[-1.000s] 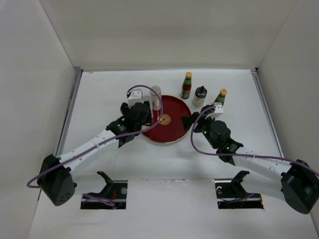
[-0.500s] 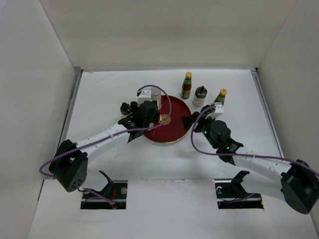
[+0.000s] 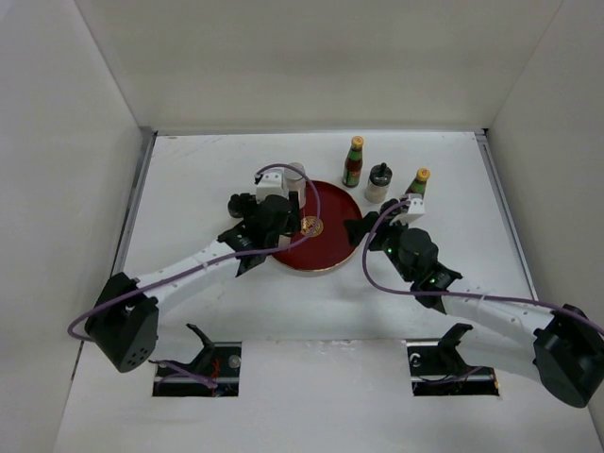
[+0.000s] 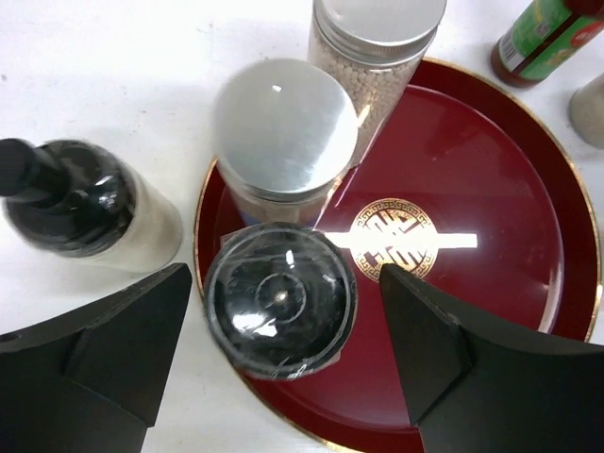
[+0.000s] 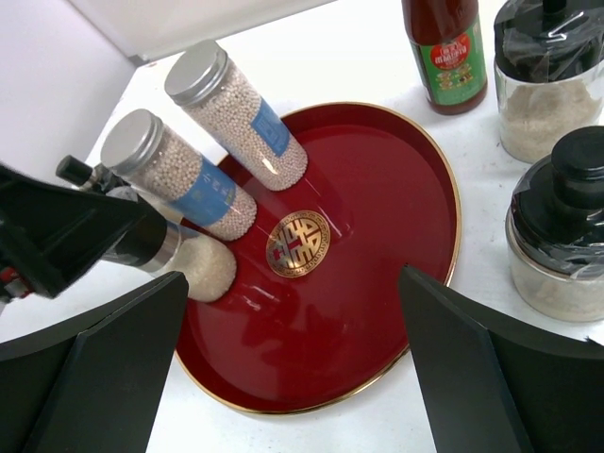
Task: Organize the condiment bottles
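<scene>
My left gripper (image 4: 283, 316) is open. Its jaws stand on either side of a black-topped pale shaker (image 4: 280, 283) on the left rim of the red plate (image 4: 491, 283), with small gaps on both sides. Two silver-capped shakers (image 4: 283, 127) (image 4: 377, 24) stand just beyond it, and another black-topped shaker (image 4: 71, 198) stands on the table to the left. My right gripper (image 5: 293, 321) is open and empty above the plate's near right part. A sauce bottle (image 3: 354, 162), a black-topped shaker (image 3: 378, 182) and a second sauce bottle (image 3: 418, 184) stand behind the plate.
The red plate (image 3: 330, 247) with its gold emblem lies at the table's middle. In the right wrist view a further black-topped shaker (image 5: 566, 236) stands just right of the plate. White walls enclose the table on the left, right and back.
My left arm has shifted slightly right at the plate's left rim, then eased back a little. The right arm and the bottles behind the plate have not moved.
</scene>
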`<state>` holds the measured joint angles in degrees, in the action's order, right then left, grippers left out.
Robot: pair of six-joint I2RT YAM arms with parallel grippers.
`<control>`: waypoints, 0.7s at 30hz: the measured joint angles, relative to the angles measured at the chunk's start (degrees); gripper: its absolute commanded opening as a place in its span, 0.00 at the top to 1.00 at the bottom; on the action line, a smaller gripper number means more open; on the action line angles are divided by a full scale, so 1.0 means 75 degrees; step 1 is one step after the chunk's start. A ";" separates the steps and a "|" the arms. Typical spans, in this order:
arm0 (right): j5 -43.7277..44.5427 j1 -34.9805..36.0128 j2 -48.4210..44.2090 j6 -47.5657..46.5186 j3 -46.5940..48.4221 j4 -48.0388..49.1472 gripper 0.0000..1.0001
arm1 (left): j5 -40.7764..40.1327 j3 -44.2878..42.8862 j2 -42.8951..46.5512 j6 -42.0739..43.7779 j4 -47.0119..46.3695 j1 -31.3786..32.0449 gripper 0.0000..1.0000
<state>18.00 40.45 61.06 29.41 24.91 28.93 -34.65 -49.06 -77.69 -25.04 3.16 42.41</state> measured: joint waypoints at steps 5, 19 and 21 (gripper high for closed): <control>0.0000 0.0000 -0.0061 0.0000 0.0000 0.0000 0.00 | -0.0254 0.0306 0.1247 0.0076 0.0064 -0.0076 0.19; 0.0000 0.0000 0.0017 0.0000 0.0003 0.0000 0.00 | 0.0064 0.0335 0.0554 -0.0122 0.0455 -0.2159 0.19; -0.0003 0.0000 0.0041 0.0000 0.0003 0.0000 0.00 | 0.0128 0.0335 0.0323 -0.0119 0.0388 -0.2224 0.20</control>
<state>17.98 40.45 61.36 29.41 24.93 28.93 -33.69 -46.54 -75.26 -25.93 6.07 25.74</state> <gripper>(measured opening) 0.998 0.807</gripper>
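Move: The black-capped bottle still on the table, just off the plate's left rim, is about 11 cm to my left hand's left and 5 cm ahead, its middle some 4 cm lower. My open fingers still straddle the cap of the shaker already released, about 1 cm ahead. The nearer silver-lidded jar is 5 cm straight ahead; the plate's middle lies 4 cm ahead and 8 cm right. From my right hand the bottle is some 34 cm left and 7 cm ahead. I lift my left hand clear of the shaker on the plate, about 6 cm up, and arc it some 11 cm to the left off the plate towards the remaining black-capped bottle, turning about 15 degrees counter-clockwise. Then I sink nearly 8 cm, easing slightly forward, with my fingers staying open to either side of the line to its cap, not yet closed on it. ##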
